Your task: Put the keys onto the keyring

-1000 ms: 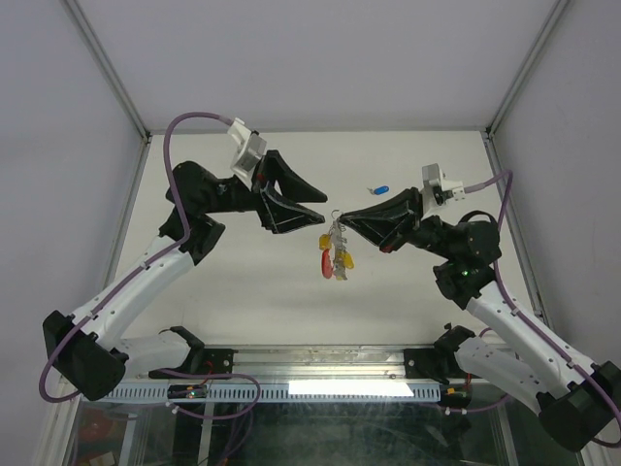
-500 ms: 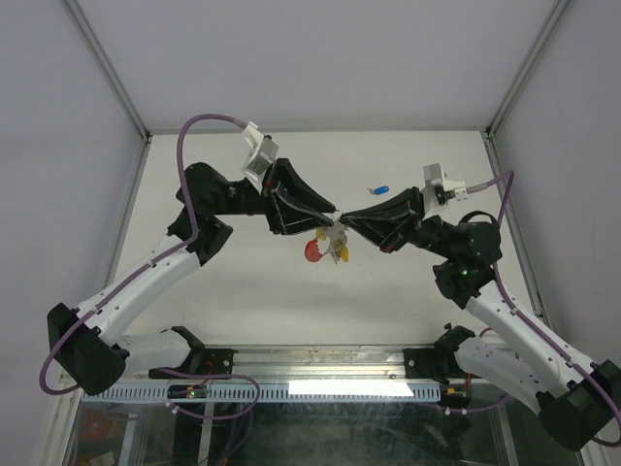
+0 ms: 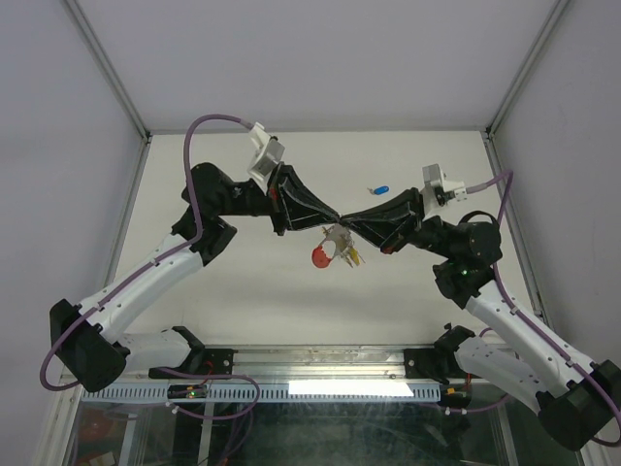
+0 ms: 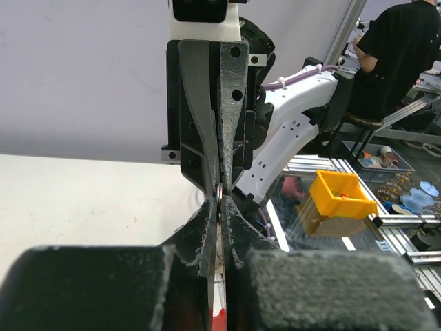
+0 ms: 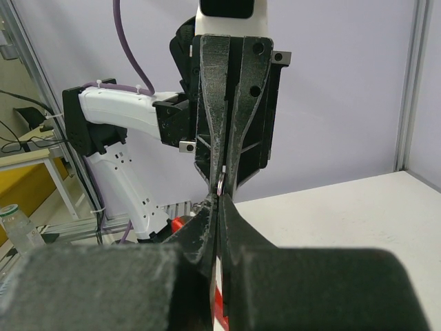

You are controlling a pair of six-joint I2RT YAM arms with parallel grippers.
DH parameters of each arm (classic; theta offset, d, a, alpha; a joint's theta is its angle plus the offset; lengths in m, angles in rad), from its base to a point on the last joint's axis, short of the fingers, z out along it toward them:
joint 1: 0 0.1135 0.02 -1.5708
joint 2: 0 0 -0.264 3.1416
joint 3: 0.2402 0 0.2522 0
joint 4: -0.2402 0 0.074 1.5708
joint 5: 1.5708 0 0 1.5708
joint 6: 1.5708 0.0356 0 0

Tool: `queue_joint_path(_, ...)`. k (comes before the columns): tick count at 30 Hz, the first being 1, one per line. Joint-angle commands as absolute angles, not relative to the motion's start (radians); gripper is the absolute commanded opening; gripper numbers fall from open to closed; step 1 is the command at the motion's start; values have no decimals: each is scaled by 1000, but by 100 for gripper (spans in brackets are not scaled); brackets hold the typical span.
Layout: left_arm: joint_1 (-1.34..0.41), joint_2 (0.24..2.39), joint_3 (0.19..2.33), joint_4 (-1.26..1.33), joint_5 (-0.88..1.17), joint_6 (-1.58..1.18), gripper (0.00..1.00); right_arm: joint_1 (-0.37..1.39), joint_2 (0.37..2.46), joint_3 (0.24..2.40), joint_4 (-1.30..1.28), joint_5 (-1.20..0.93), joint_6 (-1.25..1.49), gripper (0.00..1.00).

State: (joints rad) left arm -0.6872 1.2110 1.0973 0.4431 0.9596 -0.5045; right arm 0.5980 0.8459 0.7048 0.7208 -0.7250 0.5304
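Observation:
My left gripper (image 3: pixel 333 219) and right gripper (image 3: pixel 345 221) meet tip to tip above the table's middle, both shut on the thin silvery keyring (image 4: pixel 219 192), which also shows in the right wrist view (image 5: pixel 219 185). A bunch of keys (image 3: pixel 337 249) with red and yellow heads hangs from the ring just below the tips. The red head (image 3: pixel 319 257) swings to the left. One loose blue key (image 3: pixel 379 189) lies on the table behind the right gripper. Red shows between my fingers at the bottom of both wrist views.
The white table (image 3: pixel 243 282) is walled by a metal frame. An aluminium rail (image 3: pixel 320 388) runs along the near edge by the arm bases. Outside the cell, a yellow bin (image 4: pixel 337 203) and a person (image 4: pixel 400 55) show in the left wrist view.
My left gripper moved right and closed on the keyring beside the right gripper's tips. The hanging keys swung, and the red head rose to the left.

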Motion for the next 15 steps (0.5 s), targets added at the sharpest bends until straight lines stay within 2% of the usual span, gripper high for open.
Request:
queue_joint_path(1,-701,1206,1148,433,957,-466,0,597,839,746,770,-707,522,0)
queue_joint_path(4,-702,1199,1172,322,941,-395,0,598,829,751,735,-706,505,0)
queue_joint_path(7,-702,1191,1241,119,896,-250,0,598,797,768,636,-701,472,5)
queue_joint_path(8,-702,1190,1262,44,869,-200,0,598,781,776,587,-690,427,11)
queue_joint_path(9,-703,1189,1283,-27,840,-154,0,598,765,782,540,-677,393,21)
queue_joint_path(10,-703,1190,1301,-87,805,-109,0,597,749,785,499,-663,367,25)
queue_joint_path(12,-703,1196,1335,-205,740,-35,0,598,716,790,406,-636,327,30)
queue_joint_path(15,-703,1215,1374,-343,664,46,0,597,669,789,308,-636,327,30)
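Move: The keyring sits right at both hands' fingertips, already pinched from the left hand's side and the right hand's side, with about 40 cm of air between it and the table. From the left hand, the red key hangs roughly 3 cm to the left and 9 cm below, the yellow key some 3 cm to the right and 9 cm below. The loose blue key lies on the table about 33 cm ahead and 15 cm to the right. Forward and a little down goes the left hand, about 2.5 cm, still pinching the keyring shut, its fingers swinging forward and dipping some 15 degrees in all. The right hand opens its fingers about a third, lets go of the ring and eases some 1.5 cm back to the right, away from it. ##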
